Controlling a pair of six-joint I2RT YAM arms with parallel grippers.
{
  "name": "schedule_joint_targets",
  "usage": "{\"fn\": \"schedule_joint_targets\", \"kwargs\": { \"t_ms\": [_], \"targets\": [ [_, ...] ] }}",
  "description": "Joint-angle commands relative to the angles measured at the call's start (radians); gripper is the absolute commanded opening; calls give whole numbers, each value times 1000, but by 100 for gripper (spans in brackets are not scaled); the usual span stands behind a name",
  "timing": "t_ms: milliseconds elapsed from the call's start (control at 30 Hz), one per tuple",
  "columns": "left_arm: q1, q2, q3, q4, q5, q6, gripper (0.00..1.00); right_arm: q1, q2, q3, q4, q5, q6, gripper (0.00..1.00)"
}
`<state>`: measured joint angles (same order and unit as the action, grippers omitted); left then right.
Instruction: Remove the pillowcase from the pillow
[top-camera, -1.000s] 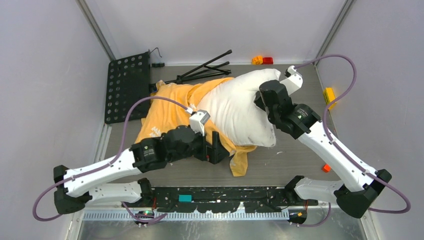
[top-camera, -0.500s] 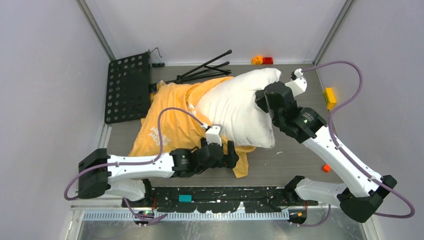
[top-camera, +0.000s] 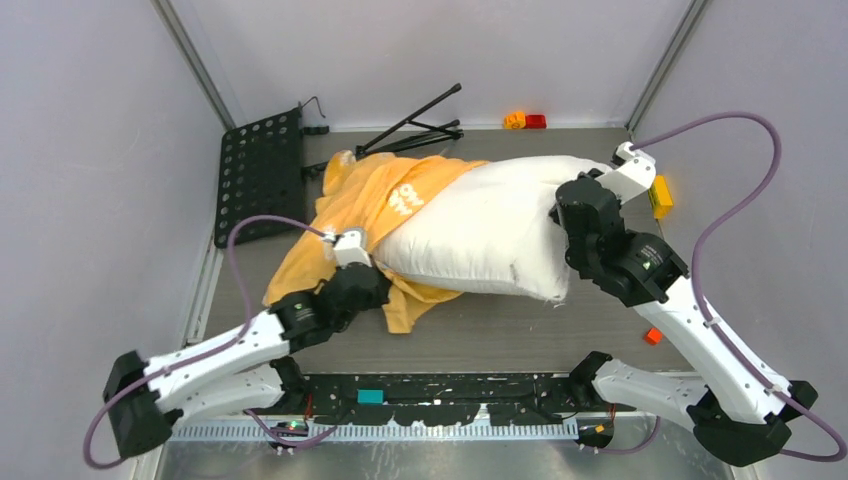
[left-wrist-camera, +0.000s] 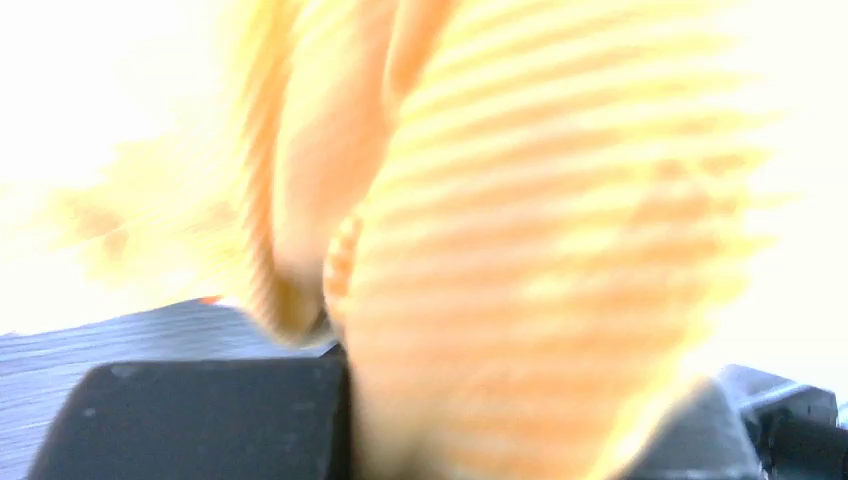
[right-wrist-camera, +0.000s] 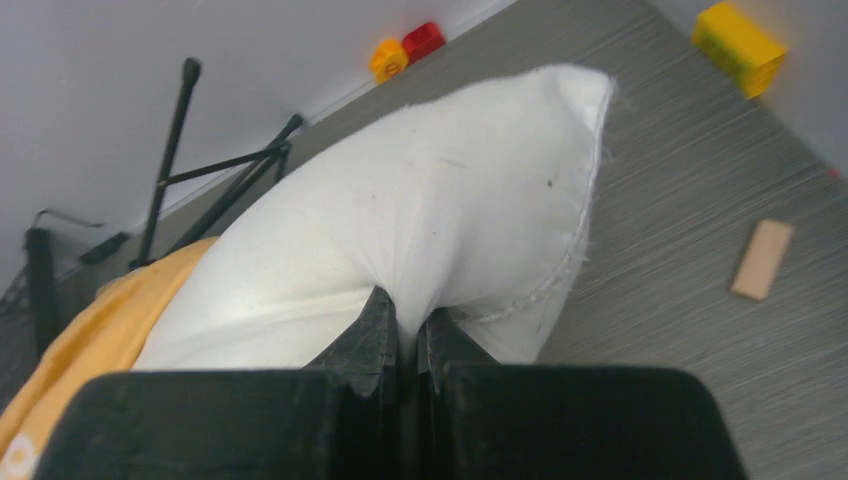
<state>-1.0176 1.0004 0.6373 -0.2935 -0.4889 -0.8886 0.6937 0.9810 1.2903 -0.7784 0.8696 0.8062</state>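
Observation:
The pillow is a plump white cushion lying across the middle of the table. Its left end is still inside the pillowcase, which shows its orange-yellow reverse face. My right gripper is shut on a pinch of the pillow's right end; in the right wrist view its jaws squeeze white fabric of the pillow. My left gripper sits at the pillowcase's near hem, shut on it. Blurred orange pillowcase fills the left wrist view and runs down between the black fingers.
A black perforated plate lies at the back left, with a folded black tripod beside it. Small orange and red blocks sit at the back wall. A yellow block and a small orange piece lie on the right.
My left gripper shut on the pillowcase hem and drew back to the left. My right arm pulled the pillow rightward, so it now lies flatter and further out of the pillowcase.

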Motion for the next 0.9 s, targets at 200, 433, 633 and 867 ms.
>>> {"fn": "schedule_joint_targets", "kwargs": {
  "t_ms": [200,433,633,867],
  "targets": [
    [241,-404,39,-298,-227,212,0,-315,-9,26,70,146,-244,0],
    [257,-122,451,-378,-147,502,0,-338,195,51,-44,-202,-254,0],
    [296,126,765,-396,-22,642,0,-372,286,87,-86,-298,-365,34],
    [312,297,918,-402,118,640,0,-372,254,245,-126,-607,-526,85]
  ]
}}
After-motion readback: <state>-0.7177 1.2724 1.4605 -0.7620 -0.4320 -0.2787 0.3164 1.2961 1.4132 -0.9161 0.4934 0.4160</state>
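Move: Around the left hand's pinch on the orange pillowcase edge, the white pillow's middle lies some 19 cm right, 6 cm ahead and a little higher; the black perforated panel lies about 27 cm left, 22 cm ahead and 12 cm below. For the right hand, which grips the pillow's far right corner, the pillow's middle is roughly 15 cm left, 2 cm back and 14 cm lower; a yellow block sits some 22 cm right, 10 cm ahead and 33 cm below. Pulling apart, the left hand keeps its pinch and swings about 9 cm left while rising, then lifts on and sweeps forward, some 10 cm forward and 17 cm up overall, easing back right and rolling its left side up. The right hand, still gripping, goes 6 cm right, then forward and about 11 cm down, tipping nearly 30 degrees downward, opens to let go of the corner and rises slightly. ##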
